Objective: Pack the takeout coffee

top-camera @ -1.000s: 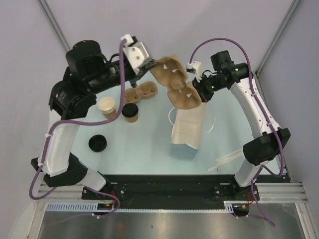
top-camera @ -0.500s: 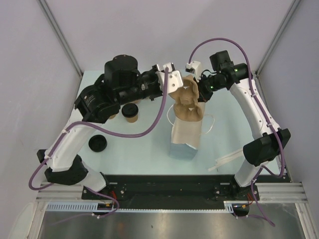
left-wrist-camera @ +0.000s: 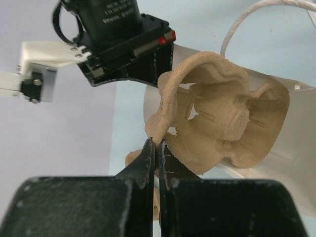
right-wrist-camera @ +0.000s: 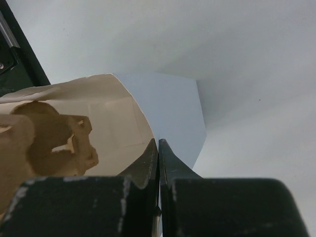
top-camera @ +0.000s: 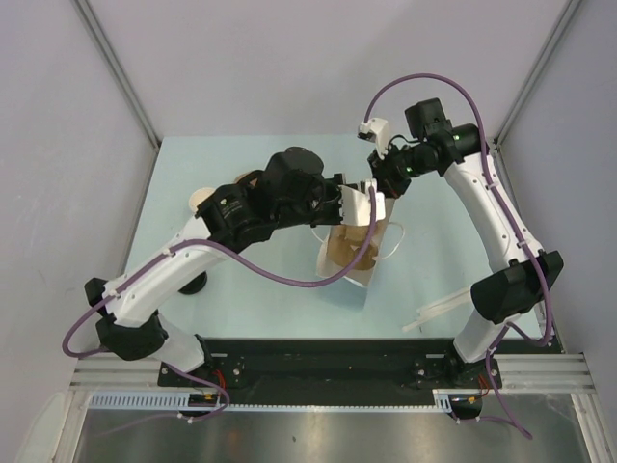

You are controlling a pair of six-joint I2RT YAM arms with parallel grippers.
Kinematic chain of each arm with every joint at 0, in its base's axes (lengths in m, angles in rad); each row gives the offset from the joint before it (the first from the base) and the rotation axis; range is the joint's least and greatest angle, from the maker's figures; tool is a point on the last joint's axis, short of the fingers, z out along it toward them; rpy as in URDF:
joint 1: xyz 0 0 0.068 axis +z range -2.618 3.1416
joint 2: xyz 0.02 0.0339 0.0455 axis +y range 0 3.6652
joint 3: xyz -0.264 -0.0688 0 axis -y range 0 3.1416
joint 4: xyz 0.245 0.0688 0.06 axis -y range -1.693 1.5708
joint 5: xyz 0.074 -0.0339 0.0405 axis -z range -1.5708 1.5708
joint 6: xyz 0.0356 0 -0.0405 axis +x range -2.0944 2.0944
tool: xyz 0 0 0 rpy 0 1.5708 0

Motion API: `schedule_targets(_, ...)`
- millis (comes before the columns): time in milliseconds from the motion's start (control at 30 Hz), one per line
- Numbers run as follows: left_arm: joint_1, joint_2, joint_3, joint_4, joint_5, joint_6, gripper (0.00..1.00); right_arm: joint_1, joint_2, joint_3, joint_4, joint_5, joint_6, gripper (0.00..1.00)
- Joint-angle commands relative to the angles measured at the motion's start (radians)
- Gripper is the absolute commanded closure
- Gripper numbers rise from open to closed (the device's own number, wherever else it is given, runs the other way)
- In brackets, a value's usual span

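Observation:
My left gripper (left-wrist-camera: 158, 143) is shut on the rim of a tan pulp cup carrier (left-wrist-camera: 222, 123). It holds the carrier in the open mouth of the white paper bag (top-camera: 384, 231). From above, the carrier (top-camera: 349, 253) sits between the bag's walls under my left wrist. My right gripper (right-wrist-camera: 158, 143) is shut on the bag's far rim, with the cream inner wall (right-wrist-camera: 113, 113) to its left and the carrier (right-wrist-camera: 49, 138) inside. In the top view my right gripper (top-camera: 383, 188) is at the bag's back edge. The takeout coffee is hidden beneath my left arm.
A lidless tan cup (top-camera: 202, 198) and a second pulp carrier piece (top-camera: 249, 178) stand at the back left. A loose black lid (top-camera: 193, 283) peeks from under my left arm. White sticks (top-camera: 439, 311) lie at the front right. The bag's string handle (top-camera: 397, 234) loops to the right.
My left arm has swung right from the back left, carrying the carrier over the bag and down into its mouth. My right gripper has kept its hold on the bag's rim.

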Motion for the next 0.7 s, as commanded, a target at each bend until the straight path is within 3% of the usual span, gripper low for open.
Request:
schedule_targets(0,-0.004,-0.015,-0.010,-0.006,-0.022,0.024,1.00,0.012,-0.057,0.000,0.025,-0.031,0.011,1.00)
schedule_targets(667,-0.004,-0.033,-0.324,0.161,-0.031,0.003,1.00,0.037,-0.056,-0.042,0.037,-0.091,0.015,1.00)
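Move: The mouth of the upright paper bag gapes just under the left hand's cup carrier: its middle is about 3 cm back, 3 cm to the right and 11 cm below the left hand. The right fingers on its far rim are some 6 cm ahead, 5 cm right and 10 cm lower. The other cup carrier lies 17 cm left, 10 cm farther out and about 36 cm down. From the right hand, the mouth's middle is 8 cm back, 4 cm left and roughly level. Lower the left gripper almost straight down by about 10 cm, fingers still shut on the cup carrier's edge, to take it into the bag's mouth, and tip those fingers some 10 degrees further downward on the way. Keep the right gripper's pinch on the far rim, easing it back and to the left by a couple of centimetres. ##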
